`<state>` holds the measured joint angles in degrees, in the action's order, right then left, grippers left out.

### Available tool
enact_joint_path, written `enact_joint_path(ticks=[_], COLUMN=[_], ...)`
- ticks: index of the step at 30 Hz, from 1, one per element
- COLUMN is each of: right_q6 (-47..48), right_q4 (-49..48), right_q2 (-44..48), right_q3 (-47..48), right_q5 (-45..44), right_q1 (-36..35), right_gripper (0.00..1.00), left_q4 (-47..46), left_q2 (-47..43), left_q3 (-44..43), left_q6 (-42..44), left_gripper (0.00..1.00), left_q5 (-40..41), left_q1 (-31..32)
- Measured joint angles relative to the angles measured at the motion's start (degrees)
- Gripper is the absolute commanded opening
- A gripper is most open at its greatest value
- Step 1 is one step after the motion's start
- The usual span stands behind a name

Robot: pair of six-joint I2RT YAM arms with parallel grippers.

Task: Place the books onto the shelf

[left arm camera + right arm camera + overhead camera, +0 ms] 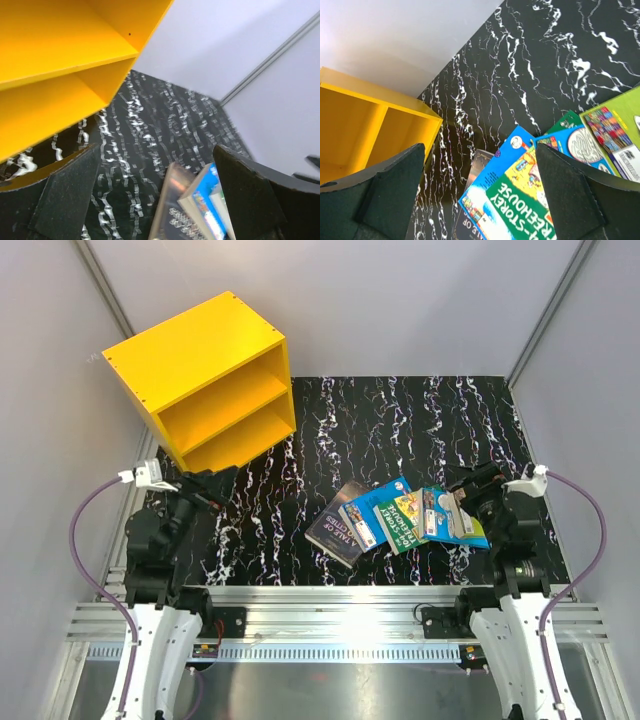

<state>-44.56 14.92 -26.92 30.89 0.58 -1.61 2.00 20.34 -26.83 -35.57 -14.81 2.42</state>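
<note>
The books lie fanned out and overlapping on the black marbled table: a dark book (336,528), a blue book (372,506), a green book (401,520), a second blue book (458,520) and a yellow-green book. At the back left stands the yellow shelf (200,380) with its open front and two compartments. My left gripper (215,483) hangs open just in front of the shelf (60,60), holding nothing. The dark book (175,205) lies to the right of the left gripper (156,150). My right gripper (470,485) is open above the right end of the fan. Between the spread fingers of the right gripper (480,150), the green book (530,200) and the blue book (507,160) show below.
Grey walls enclose the table on three sides, and the shelf (365,125) sits tilted against the back left corner. A metal rail (320,615) with both arm bases runs along the near edge. Bare marbled table (400,420) lies between books and back wall.
</note>
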Motion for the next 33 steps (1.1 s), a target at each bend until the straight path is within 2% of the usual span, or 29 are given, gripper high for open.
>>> enact_joint_path(ticks=[4,9,11,14,16,19,22,24,30,33], right_q6=[-0.61,-0.72,-1.33,-3.23,-5.09,-7.93,-11.37,-14.08,-19.96,-21.27], right_q4=[5.27,9.53,12.98,19.85,25.24,32.7,36.39,37.73,39.56,38.86], right_q2=[3.13,5.75,7.41,8.52,7.23,-0.44,-9.66,-14.23,-18.67,-20.26], right_q3=[2.6,4.59,4.98,6.6,8.33,11.54,13.53,13.64,12.76,11.28], right_q5=[-0.63,-0.98,-3.1,-8.57,-13.16,-18.58,-19.69,-19.52,-19.34,-17.55], right_q1=[0.0,0.0,0.0,0.0,0.0,0.0,0.0,0.0,0.87,5.33], right_gripper=[1.0,1.0,1.0,1.0,1.0,1.0,1.0,1.0,1.0,1.0], left_q4=[-0.7,-16.44,-16.5,-10.47,-6.73,-2.43,1.49,3.37,8.2,9.46], left_q2=[1.55,7.76,10.99,12.9,12.7,13.73,17.73,21.81,33.99,36.35], left_q3=[0.24,8.79,9.09,5.77,1.95,-4.92,-12.11,-15.41,-17.7,-17.55], left_q6=[-9.53,-19.41,-19.93,-17.22,-14.1,-8.63,-3.21,-0.76,2.62,3.39], left_gripper=[0.99,0.99,0.99,0.99,0.99,0.99,0.99,0.99,0.99,0.99], left_q5=[-0.85,-9.73,-10.27,-8.0,-3.89,4.31,15.06,20.85,30.01,31.32], left_q1=[0.0,0.07,0.81,5.6,11.34,21.62,32.81,38.1,46.86,49.0])
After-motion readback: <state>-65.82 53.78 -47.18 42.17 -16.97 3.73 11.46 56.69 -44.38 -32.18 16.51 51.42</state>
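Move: The dark Tale of Two Cities book lies about 21 cm to the left hand's right, level fore-and-aft and some 26 cm below; the blue book against it is about 30 cm right and 3 cm ahead, and the yellow shelf's middle is some 26 cm ahead, 8 cm left. From the right hand, the yellow-green book is about 2 cm ahead, 6 cm right and 20 cm below; the small blue book beneath it is 2 cm ahead, 1 cm left, and the Treehouse book is level, 12 cm left. The left hand swings about 17 cm to the right, from in front of the shelf towards the dark book, dipping, climbing back and then sinking to end some 7 cm lower, with its fingers tipped down and turned clockwise by roughly 20 degrees each. Meanwhile the right hand draws back and rises slightly, then goes right and down towards the yellow-green book, ending about 11 cm lower and 6 cm farther back as its wrist turns clockwise and pitches steeply down; both grippers stay wide open, with no touch to be seen. ##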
